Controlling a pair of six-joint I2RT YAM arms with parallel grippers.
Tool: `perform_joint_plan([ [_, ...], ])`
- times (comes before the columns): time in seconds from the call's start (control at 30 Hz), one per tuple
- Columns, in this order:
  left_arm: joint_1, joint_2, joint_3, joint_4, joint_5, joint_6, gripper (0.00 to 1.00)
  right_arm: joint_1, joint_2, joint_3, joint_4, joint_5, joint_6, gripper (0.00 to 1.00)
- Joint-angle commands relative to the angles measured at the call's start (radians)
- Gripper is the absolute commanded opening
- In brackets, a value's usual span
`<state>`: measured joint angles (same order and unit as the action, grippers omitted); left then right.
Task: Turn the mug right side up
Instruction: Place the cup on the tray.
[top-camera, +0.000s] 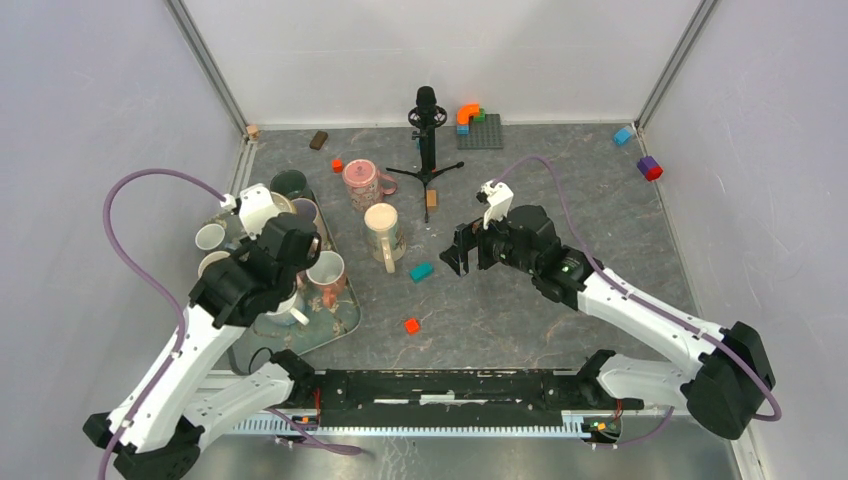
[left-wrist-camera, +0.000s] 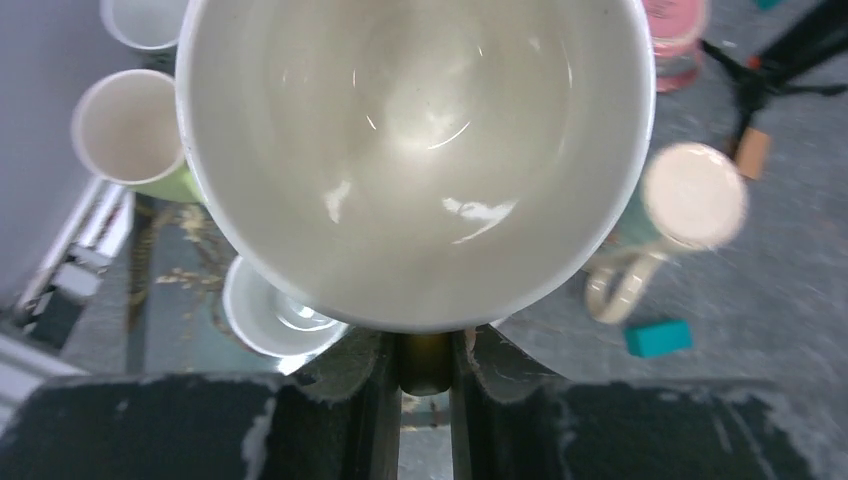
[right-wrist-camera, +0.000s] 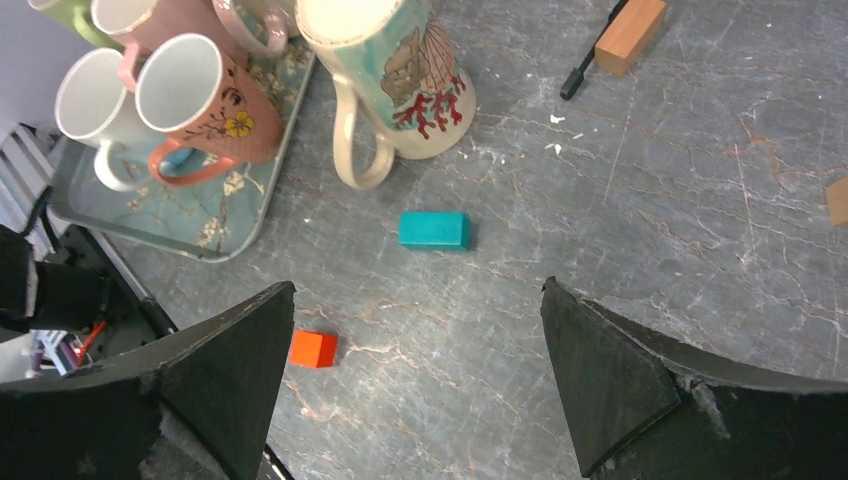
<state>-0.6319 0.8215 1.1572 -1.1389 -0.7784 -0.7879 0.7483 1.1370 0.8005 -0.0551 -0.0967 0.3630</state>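
A tall cream mug with a shell and coral print (top-camera: 384, 232) stands upside down on the table, base up, handle toward me; it also shows in the right wrist view (right-wrist-camera: 400, 70) and the left wrist view (left-wrist-camera: 690, 200). My left gripper (left-wrist-camera: 425, 350) is shut on the dark handle of another mug (left-wrist-camera: 420, 150), whose white inside fills its view; in the top view this gripper (top-camera: 295, 228) is over the tray with that mug (top-camera: 305, 211) mostly hidden. My right gripper (right-wrist-camera: 415, 370) is open and empty above bare table, right of the shell mug (top-camera: 462, 252).
A patterned tray (top-camera: 335, 325) at the left holds several upright mugs. A pink mug (top-camera: 363, 184) stands behind the shell mug. A microphone stand (top-camera: 427, 130), a teal block (top-camera: 421, 271), an orange block (top-camera: 411, 325) and a grey baseplate (top-camera: 480, 131) lie around.
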Motion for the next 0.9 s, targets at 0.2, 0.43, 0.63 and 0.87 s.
perform_joint_plan([
  [0.2,0.280,0.010,-0.034,-0.026,-0.080,0.044,0.02,-0.029,0.039,0.078,-0.062,-0.018,-0.135,0.98],
  [0.43,0.445,-0.008,-0.078,-0.053,-0.050,0.018,0.02,-0.034,0.047,0.074,-0.088,-0.051,-0.230,0.98],
  [0.63,0.566,-0.034,-0.173,-0.037,0.001,-0.001,0.02,-0.034,0.031,0.049,-0.091,-0.066,-0.244,0.98],
  [0.87,0.697,-0.020,-0.248,0.015,0.070,-0.033,0.02,-0.035,0.014,0.037,-0.084,-0.073,-0.245,0.98],
])
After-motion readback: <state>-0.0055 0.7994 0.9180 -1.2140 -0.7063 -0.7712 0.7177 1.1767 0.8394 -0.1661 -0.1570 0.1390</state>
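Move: The held yellow mug is bound for the free near-left part of the tray, about 14 cm to the left hand's left, 3 cm back and roughly 24 cm below. About 20 cm below the hand stand a white mug, 5 cm left and 2 cm back, a pink mug, 4 cm left and 4 cm ahead, and a green-handled mug, 21 cm left and 4 cm ahead. From the right hand, that tray spot lies some 47 cm left, 8 cm back and 18 cm below. The yellow mug, still pinched by its handle in the left fingers, is carried about 12 cm left and, after the first stretch, back some 6 cm and down 9 cm, sinking fastest at the end, towards the tray's free near-left part. The wrist turns about 30 degrees counter-clockwise and tips further down. The right hand, empty and open, sinks about 2 cm and rolls slightly. ##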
